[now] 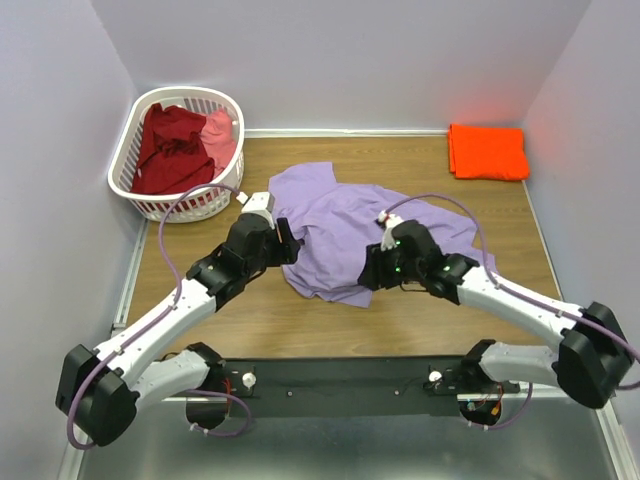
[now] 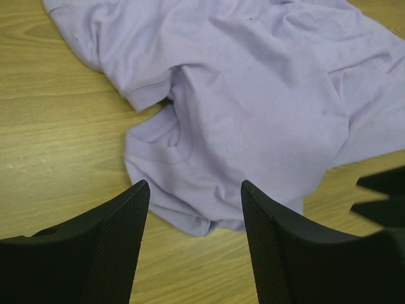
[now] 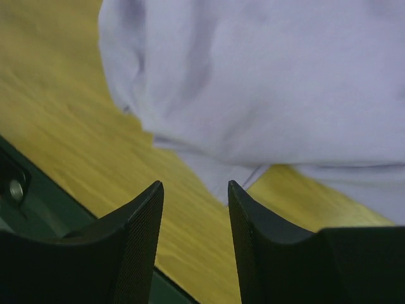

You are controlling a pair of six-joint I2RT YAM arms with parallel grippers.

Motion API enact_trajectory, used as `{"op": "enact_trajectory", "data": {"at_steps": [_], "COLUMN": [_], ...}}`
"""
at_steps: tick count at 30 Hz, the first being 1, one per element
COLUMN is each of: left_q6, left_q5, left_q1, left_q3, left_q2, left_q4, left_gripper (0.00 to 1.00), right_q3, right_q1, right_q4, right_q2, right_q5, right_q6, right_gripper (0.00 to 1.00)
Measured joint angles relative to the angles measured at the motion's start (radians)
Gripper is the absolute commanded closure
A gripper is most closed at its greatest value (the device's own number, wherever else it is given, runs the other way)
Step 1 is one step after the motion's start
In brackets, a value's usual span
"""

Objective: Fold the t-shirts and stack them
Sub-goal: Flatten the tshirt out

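Observation:
A lavender t-shirt (image 1: 350, 225) lies crumpled on the middle of the wooden table (image 1: 250, 320). My left gripper (image 1: 290, 245) hovers at its left edge, open, with the cloth's rounded fold (image 2: 190, 209) just beyond the empty fingertips (image 2: 194, 185). At the shirt's near edge my right gripper (image 1: 368, 272) is open too, and a cloth corner (image 3: 221, 180) lies just past its tips (image 3: 194, 183). An orange t-shirt (image 1: 487, 151) lies folded at the back right. Dark red (image 1: 172, 145) and pink (image 1: 220, 140) shirts sit in the basket.
The white slotted laundry basket (image 1: 125, 165) stands at the back left corner. Pale walls close in the table on three sides. A black rail (image 1: 340, 375) with both arm bases runs along the near edge. Purple cables loop over each arm.

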Motion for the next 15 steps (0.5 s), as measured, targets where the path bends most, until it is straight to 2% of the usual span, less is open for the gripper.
{"op": "enact_trajectory", "data": {"at_steps": [7,15], "left_q6": [0.000,-0.001], "left_q5": [-0.039,-0.065], "left_q1": [0.006,0.008], "left_q3": [0.024,0.034], "left_q2": [-0.090,-0.165], "left_q4": [-0.068,-0.117], "left_gripper": [0.32,0.32], "right_q3": [0.013,0.055], "right_q1": [0.208,0.260], "right_q4": [-0.021,-0.059], "right_q2": [0.188,0.313], "right_q5": [0.063,0.174], "right_q6": [-0.023,-0.048], "right_gripper": [0.49,0.47]}}
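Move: The t-shirt's near corner, a small tip poking out of the hem, lies about 10 cm below my half-open right fingers, some 5 cm back and 1 cm left. From that hand, the shirt's near-left lobe is roughly 14 cm left and 1 cm back, and the shirt's middle is 12 cm ahead and 3 cm right. From my left hand, the same corner is about 14 cm back, 17 cm right and 15 cm down. I drop my right hand nearly 9 cm and draw it back about 5 cm, easing slightly left, onto the shirt's near corner. On the way I tip its fingers to point more steeply down and keep them about half open, slowing close over the corner; contact can't be seen. Meanwhile my open left hand rises some 4 cm and backs off leftward from the shirt. ##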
